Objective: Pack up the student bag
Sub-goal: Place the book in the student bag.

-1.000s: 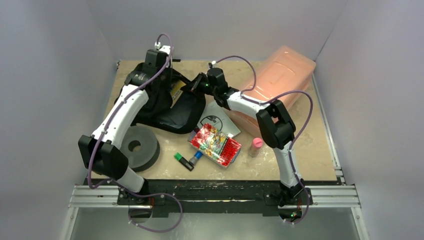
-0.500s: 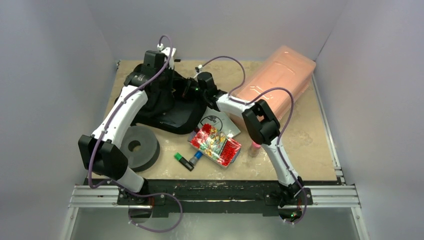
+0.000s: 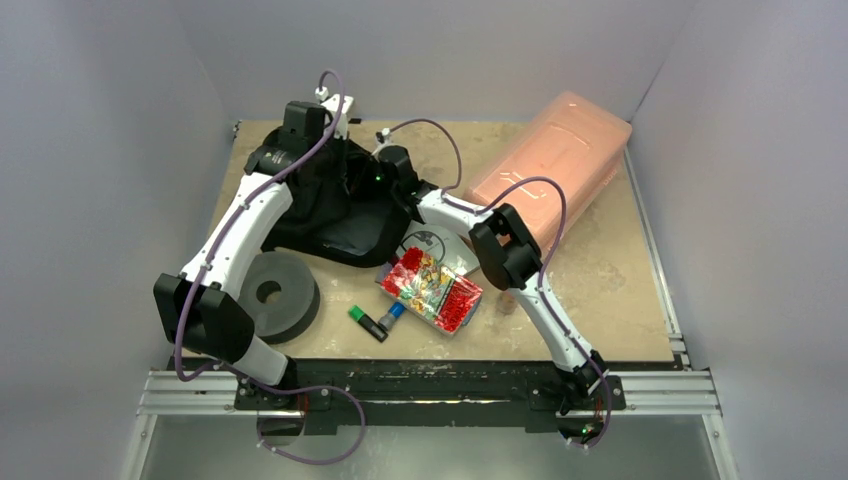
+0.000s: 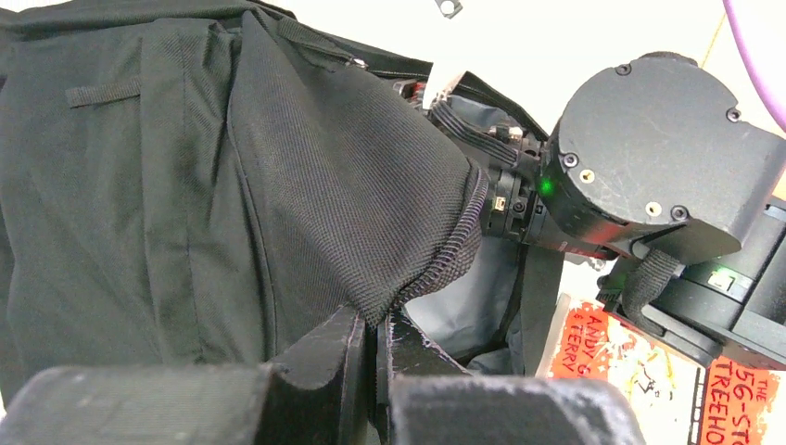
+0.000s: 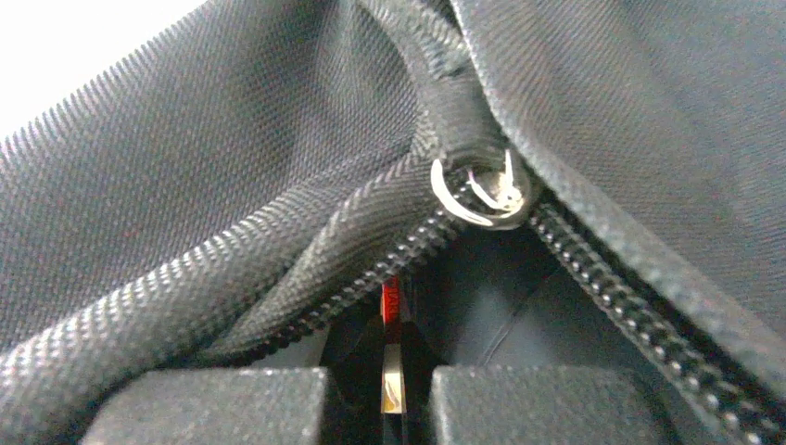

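The student bag (image 3: pixel 320 215), black fabric, lies at the back left with its zipped mouth pulled open. My left gripper (image 4: pixel 378 320) is shut on the zipper edge of the bag (image 4: pixel 232 185) and holds that flap up. My right gripper (image 3: pixel 368 182) reaches into the opening from the right. Its jaws (image 5: pixel 394 343) are shut on a thin red and white book (image 5: pixel 393 301), seen edge-on between the zipper teeth. In the left wrist view another book's red cover (image 4: pixel 640 366) shows under the right wrist, partly hidden by the right arm.
A translucent pink box (image 3: pixel 550 170) stands at the back right. A dark grey foam ring (image 3: pixel 275 295) sits by the left arm. A red book, a white card (image 3: pixel 440 248) and a green and black stick (image 3: pixel 367 320) lie in the middle.
My right arm has swung left, carrying the book from beside the bag into its open mouth. The left gripper has kept its hold on the flap and stayed in place.
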Robot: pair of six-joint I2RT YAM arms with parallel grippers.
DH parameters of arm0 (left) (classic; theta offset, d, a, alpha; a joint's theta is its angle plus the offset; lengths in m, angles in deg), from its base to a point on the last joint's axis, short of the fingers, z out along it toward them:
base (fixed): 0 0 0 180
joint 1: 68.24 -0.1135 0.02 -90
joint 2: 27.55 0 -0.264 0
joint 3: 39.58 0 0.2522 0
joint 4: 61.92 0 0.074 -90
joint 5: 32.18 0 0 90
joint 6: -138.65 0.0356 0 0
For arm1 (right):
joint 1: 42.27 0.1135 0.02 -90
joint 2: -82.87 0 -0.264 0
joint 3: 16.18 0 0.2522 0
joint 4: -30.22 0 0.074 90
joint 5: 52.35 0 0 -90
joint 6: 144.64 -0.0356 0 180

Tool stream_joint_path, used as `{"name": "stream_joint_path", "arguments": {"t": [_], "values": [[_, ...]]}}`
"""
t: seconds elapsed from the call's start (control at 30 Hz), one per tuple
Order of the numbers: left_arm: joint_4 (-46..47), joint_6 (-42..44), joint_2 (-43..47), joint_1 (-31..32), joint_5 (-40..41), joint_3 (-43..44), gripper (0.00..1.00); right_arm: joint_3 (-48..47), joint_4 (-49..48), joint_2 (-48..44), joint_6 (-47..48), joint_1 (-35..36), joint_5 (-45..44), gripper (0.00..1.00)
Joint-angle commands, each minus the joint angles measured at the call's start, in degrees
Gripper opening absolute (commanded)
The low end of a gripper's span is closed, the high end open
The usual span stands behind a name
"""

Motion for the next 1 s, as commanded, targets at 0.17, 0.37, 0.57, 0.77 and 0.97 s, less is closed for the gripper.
{"name": "stream_joint_path", "arguments": {"t": [0.17,0.37,0.57,0.77,0.97], "values": [[5.28,0.97,3.15,-0.69,-1.86,-0.15,0.0,-12.19,-0.05,4.81,3.35,0.43,-13.45,0.41],[4.72,0.22,2.45,-1.4,1.8,0.06,0.0,-5.89,11.14,-2.9,4.8,0.42,-17.94,0.68],[2.36,-3.19,0.59,-3.55,1.96,2.05,0.0,9.13,18.53,-18.14,12.55,0.47,-20.11,0.81],[2.13,-4.01,0.1,-3.68,1.04,1.93,0.0,21.63,25.97,-32.59,18.76,0.83,-19.5,0.88],[0.12,-5.97,-1.18,-3.68,1.04,3.37,0.0,43.28,27.43,-50.48,17.16,3.12,-18.7,0.89]]}}
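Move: The right gripper holds the yellow book inside the student bag's mouth. The book's middle is about 4 cm ahead, 6 cm left and 2 cm below it; the bag's middle is some 6 cm left, level fore and aft, 6 cm below. From that gripper the grey notebook lies roughly 12 cm back and 21 cm right, the red book 22 cm back and 20 cm right. From the left gripper, pinching the flap, the yellow book is about 9 cm ahead, 4 cm left and 13 cm down. Push the right gripper a last 5 cm or so forward inside the student bag while spreading its fingers wide to let go of the yellow book. Then, after a small dip, draw it out of the mouth back and to the right, roughly 14 cm each way, and up, tipping the fingertips down about 20 degrees. Keep the bag's flap pinched with the left gripper, easing it 2 to 3 cm left. ##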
